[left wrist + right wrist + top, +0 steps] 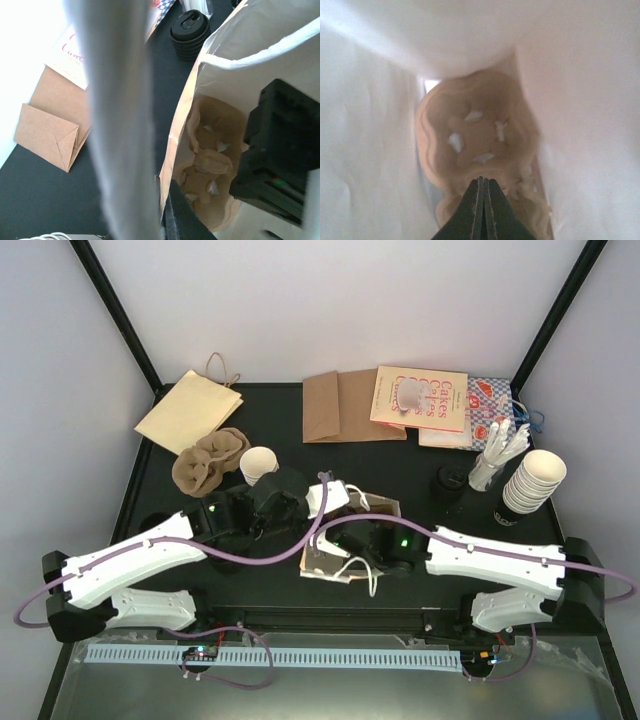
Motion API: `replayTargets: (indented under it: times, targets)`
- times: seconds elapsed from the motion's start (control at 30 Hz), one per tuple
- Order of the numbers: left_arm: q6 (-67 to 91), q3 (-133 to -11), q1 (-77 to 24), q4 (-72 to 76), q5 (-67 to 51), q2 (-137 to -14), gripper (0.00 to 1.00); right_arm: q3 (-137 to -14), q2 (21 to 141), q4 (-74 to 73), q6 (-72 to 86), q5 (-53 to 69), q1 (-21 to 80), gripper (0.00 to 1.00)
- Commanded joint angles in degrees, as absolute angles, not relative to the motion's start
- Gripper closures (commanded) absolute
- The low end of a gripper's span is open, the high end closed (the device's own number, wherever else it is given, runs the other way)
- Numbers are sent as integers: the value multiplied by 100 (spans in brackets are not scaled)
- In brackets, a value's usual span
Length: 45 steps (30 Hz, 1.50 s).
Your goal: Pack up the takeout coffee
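Observation:
A brown paper bag (pixel 322 562), white inside, stands upright mid-table with its mouth up. My left gripper (pixel 172 220) is shut on the bag's rim (pixel 176 145) and holds the mouth apart. Inside lies a brown pulp tray (pixel 475 145). My right gripper (pixel 481 182) is deep in the bag, shut with nothing between its jaws, its tips well above the tray. The takeout coffee cup (pixel 258 464), small, white and lidless, stands outside the bag to the left. Black lids (pixel 190 30) sit stacked beyond the bag.
A second pulp tray (pixel 210 462) lies beside the cup. Flat brown bags (pixel 340 405), a tan bag (pixel 190 410) and printed bags (pixel 420 398) lie along the back. A stack of white cups (pixel 530 483) and white cutlery (pixel 495 455) stand at the right.

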<state>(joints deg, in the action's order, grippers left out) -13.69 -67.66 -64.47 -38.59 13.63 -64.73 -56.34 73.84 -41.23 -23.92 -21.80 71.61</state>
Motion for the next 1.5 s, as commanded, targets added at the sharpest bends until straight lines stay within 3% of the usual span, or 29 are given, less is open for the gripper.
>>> replayTargets:
  times: [0.0, 0.37, 0.83, 1.07, 1.17, 1.33, 1.47]
  targets:
    - [-1165, -7337, -6050, -4146, 768, -6691, 99, -6218, 7106, -4404, -2315, -2127, 7126, 98]
    - [-812, -7977, -5246, -4619, -299, -7131, 98, -6696, 6876, -4566, -2384, -3094, 7017, 98]
    - [-246, -8370, -4601, -4957, -969, -7730, 98, -6976, 6337, -3174, -2951, -4436, 6794, 97]
    - [129, -8709, -4284, -4986, -1282, -7998, 98, -7952, 6615, -2997, -2560, -4061, 5606, 69]
    - [316, -8846, -4155, -4883, -1300, -8106, 98, -8633, 6856, -3499, -1762, -3760, 5067, 45]
    - [750, -9289, -3807, -4855, -1334, -8456, 98, -9080, 6997, -3968, -732, -4220, 4877, 14]
    - [1307, -9610, -3389, -4841, -1340, -8789, 98, -9076, 6882, -4443, 192, -4356, 4714, 5]
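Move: The left hand pinches the paper bag's left rim, with the bag's middle about 8 cm right, 4 back and 14 below; the cup stack stands some 8 ahead, 11 left and 20 down. The shut right hand is inside the bag, whose right far rim lies roughly 6 ahead, 10 right and 10 above. From it the carrier is about 6 ahead, 3 left, 11 below, and the lidded cup 13 ahead, 24 right, 10 below. Right hand rises 30 cm out of bag, then forward-right, opening; left, still pinching rim, carries it 12 forward. ##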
